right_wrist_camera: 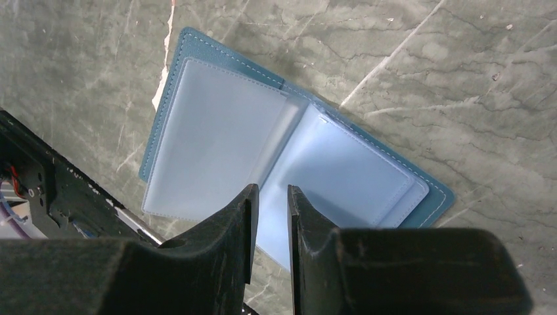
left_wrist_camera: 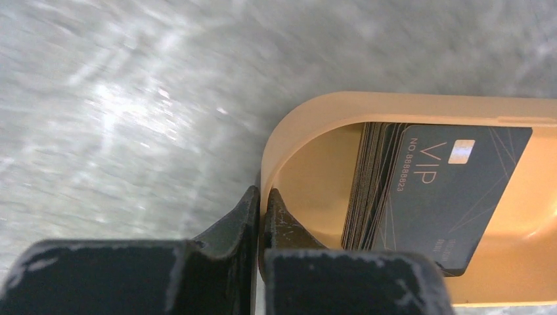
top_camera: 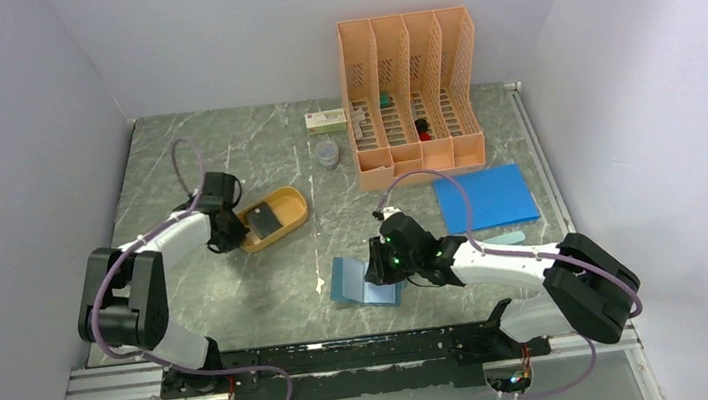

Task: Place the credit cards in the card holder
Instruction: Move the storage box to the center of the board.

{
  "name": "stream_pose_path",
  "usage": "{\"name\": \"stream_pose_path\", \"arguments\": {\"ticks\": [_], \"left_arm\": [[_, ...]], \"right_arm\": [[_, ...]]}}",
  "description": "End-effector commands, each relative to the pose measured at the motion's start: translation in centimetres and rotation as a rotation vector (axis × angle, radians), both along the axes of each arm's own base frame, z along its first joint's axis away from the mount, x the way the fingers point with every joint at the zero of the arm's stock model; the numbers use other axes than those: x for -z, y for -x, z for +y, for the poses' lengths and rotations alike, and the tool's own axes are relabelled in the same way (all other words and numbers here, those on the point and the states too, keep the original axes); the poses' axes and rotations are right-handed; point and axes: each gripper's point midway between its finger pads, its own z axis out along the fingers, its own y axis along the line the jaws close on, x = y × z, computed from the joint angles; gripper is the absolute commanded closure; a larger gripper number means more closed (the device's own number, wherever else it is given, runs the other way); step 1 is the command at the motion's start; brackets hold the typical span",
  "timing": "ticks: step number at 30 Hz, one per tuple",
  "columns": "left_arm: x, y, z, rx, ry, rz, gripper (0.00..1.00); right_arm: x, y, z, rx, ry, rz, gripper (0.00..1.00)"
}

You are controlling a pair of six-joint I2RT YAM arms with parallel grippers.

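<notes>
A stack of dark credit cards point(left_wrist_camera: 446, 197), the top one marked VIP, leans inside the orange oval tray point(left_wrist_camera: 309, 125). My left gripper point(left_wrist_camera: 263, 197) is shut on the tray's thin end wall, one finger inside and one outside. In the top view it sits at the left end of the tray point(top_camera: 297, 217), beside the cards point(top_camera: 266, 217). The teal card holder point(right_wrist_camera: 217, 144) lies open on the table, clear pockets up. My right gripper point(right_wrist_camera: 270, 191) hovers over its right half point(top_camera: 349, 281) with a narrow gap between the fingers and nothing visibly held.
An orange file organiser point(top_camera: 413, 93) stands at the back. A flat bright-blue sheet point(top_camera: 486, 197) lies right of centre, with a white box point(top_camera: 326, 120) and a small clear cup point(top_camera: 327, 153) behind the tray. Side walls close in the table.
</notes>
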Motion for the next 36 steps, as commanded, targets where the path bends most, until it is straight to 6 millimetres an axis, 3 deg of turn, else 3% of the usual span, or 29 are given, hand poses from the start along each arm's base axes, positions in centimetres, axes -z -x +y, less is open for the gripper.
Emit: {"name": "stream_pose_path", "arguments": {"ticks": [1,7,19,27,32,36], "left_arm": [[-0.7,0.5,-4.2,0.086,0.020,0.001,0.95],[-0.8,0.0,-8.9,0.196,0.020,-0.015,0.95],[0.4,-0.5,-15.9,0.351,0.068,-0.009,0.95],[0.5,-0.6,-17.8,0.415,0.112,-0.012,0.94],[0.0,-0.4,-18.4,0.445,0.140,-0.012,0.80],[-1.5,-0.5,-18.5,0.452,0.147,-0.034,0.64]], "right_arm": [[-0.3,-0.1,-0.3,0.005,0.009,-0.022,0.73],[-0.3,0.2,-0.4,0.002,0.005,-0.017,0.73],[-1.8,-0.5,-1.2,0.029,0.041,-0.057,0.73],[-3.5,-1.2,-1.5,0.063,0.042,-0.095,0.71],[-3.9,-1.4,-1.5,0.070,0.043,-0.101,0.69],[-3.9,-1.4,-1.5,0.074,0.042,-0.095,0.69]]}}
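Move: The left fingers already pinch the near-left end wall of the storage box, whose middle lies 8 cm right and 4 ahead. The board's centre is roughly 25 cm to their right and 2 ahead, slightly below; the open card holder is 30 cm right and 15 back, and the clear cup 24 right and 20 ahead. From the right hand the board's centre is about 16 cm ahead, 9 left and 4 below. Left hand drags the pinched storage box 17 cm right, turning clockwise some 25 degrees, opens; right rises 3 cm. ##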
